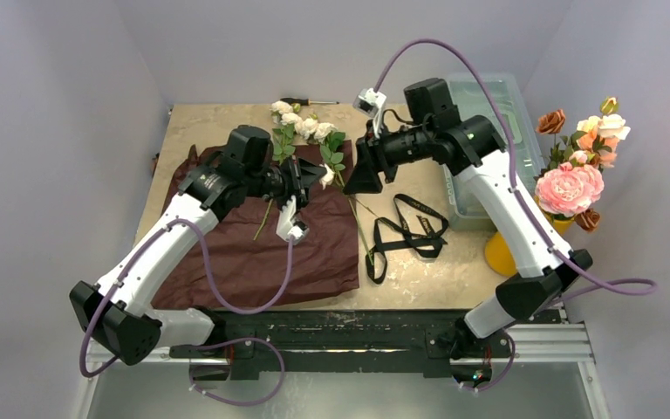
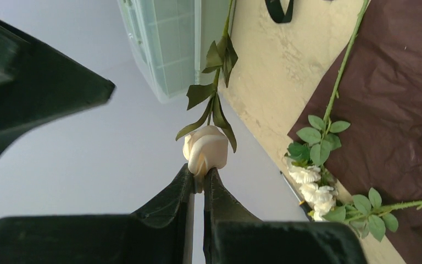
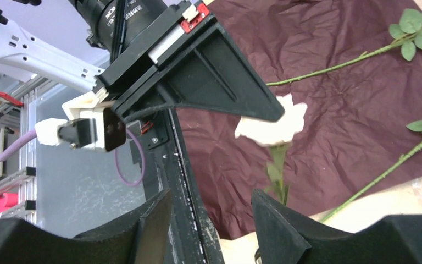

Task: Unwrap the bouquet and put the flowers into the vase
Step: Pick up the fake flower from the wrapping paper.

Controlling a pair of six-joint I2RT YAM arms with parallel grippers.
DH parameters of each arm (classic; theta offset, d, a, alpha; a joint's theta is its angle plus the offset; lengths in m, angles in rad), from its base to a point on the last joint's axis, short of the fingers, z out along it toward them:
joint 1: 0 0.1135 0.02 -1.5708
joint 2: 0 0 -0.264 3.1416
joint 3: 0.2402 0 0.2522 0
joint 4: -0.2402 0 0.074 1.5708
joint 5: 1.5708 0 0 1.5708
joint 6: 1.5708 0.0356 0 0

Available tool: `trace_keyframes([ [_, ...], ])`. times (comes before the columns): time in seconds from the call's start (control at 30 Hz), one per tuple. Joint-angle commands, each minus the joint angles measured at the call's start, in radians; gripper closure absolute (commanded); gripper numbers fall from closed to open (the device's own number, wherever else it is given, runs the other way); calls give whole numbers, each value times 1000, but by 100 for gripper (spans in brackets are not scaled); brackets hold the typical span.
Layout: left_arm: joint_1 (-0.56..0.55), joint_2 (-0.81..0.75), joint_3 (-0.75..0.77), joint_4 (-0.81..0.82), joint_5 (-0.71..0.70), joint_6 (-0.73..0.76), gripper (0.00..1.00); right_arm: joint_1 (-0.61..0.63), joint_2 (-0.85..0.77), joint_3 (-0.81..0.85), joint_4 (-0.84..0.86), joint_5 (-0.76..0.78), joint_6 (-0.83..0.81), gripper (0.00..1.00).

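Observation:
My left gripper (image 1: 312, 177) (image 2: 199, 177) is shut on the head of a cream rose (image 1: 326, 175) (image 2: 206, 151) (image 3: 275, 126), held above the table with its stem (image 2: 215, 66) trailing away. My right gripper (image 1: 368, 170) (image 3: 211, 212) faces it, open, and the rose's stem (image 3: 277, 170) hangs just past its right fingertip, outside the gap. The bouquet is undone: its maroon paper (image 1: 262, 240) (image 3: 329, 110) lies flat and more flowers (image 1: 301, 124) (image 2: 314, 190) lie at the paper's far edge. The yellow vase (image 1: 499, 253) stands at the right, partly behind my right arm, with pink and peach roses (image 1: 569, 188) in it.
A black ribbon (image 1: 410, 231) lies loose on the table right of the paper. A clear plastic box (image 1: 488, 122) (image 2: 165, 44) stands at the back right. A screwdriver (image 1: 307, 101) lies at the far edge. Walls close in on three sides.

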Motion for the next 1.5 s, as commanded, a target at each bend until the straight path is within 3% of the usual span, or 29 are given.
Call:
trace_keyframes([
  [0.0, -18, 5, 40, -53, 118, 252, 100, 45, 19, 20, -23, 15, -28, 43],
  [0.43, -42, 17, 80, -117, 161, 355, 100, 81, 46, -2, -71, 240, -96, 57],
  [0.87, -62, 12, 80, -102, 159, 359, 100, 117, 80, 5, -79, 224, -117, 61],
  [1.1, -71, 8, 74, -81, 155, 343, 99, 122, 88, 5, -92, 245, -137, 97],
  [1.17, -73, 11, 84, -75, 156, 308, 98, 121, 84, 6, -91, 252, -138, 100],
  [1.23, -74, 12, 93, -78, 151, 273, 86, 122, 74, 10, -90, 256, -139, 100],
  [1.4, -74, -22, 36, 4, 124, 100, 16, 122, 13, 4, -60, 272, -124, 100],
  [1.47, -74, -31, 33, 15, 116, 10, 3, 122, -29, -19, -36, 280, -119, 100],
])
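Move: The left hand already holds the white flower by its bloom, which lies at its fingertips: about 1 cm ahead, 2 cm right, 1 cm below. The bloom hangs some 4 cm ahead, 6 cm left and 5 cm below the right hand; the stem just under it is roughly 4 cm ahead, 4 cm left and 7 cm down. On the table about 26 cm below, another white flower's middle lies 10 cm ahead and 3 cm left, the ribbon 2 cm back and 12 cm right. The right fingers pinch the stem just beneath the bloom, after the hand sinks about 7 cm with a slight drift left, tipping its fingers some 15 degrees farther down and narrowing from partly open to shut. The left hand brings the flower towards it, some 3.5 cm back and 2.5 cm right, holds nearly still, then opens wide and lets go of the bloom. ##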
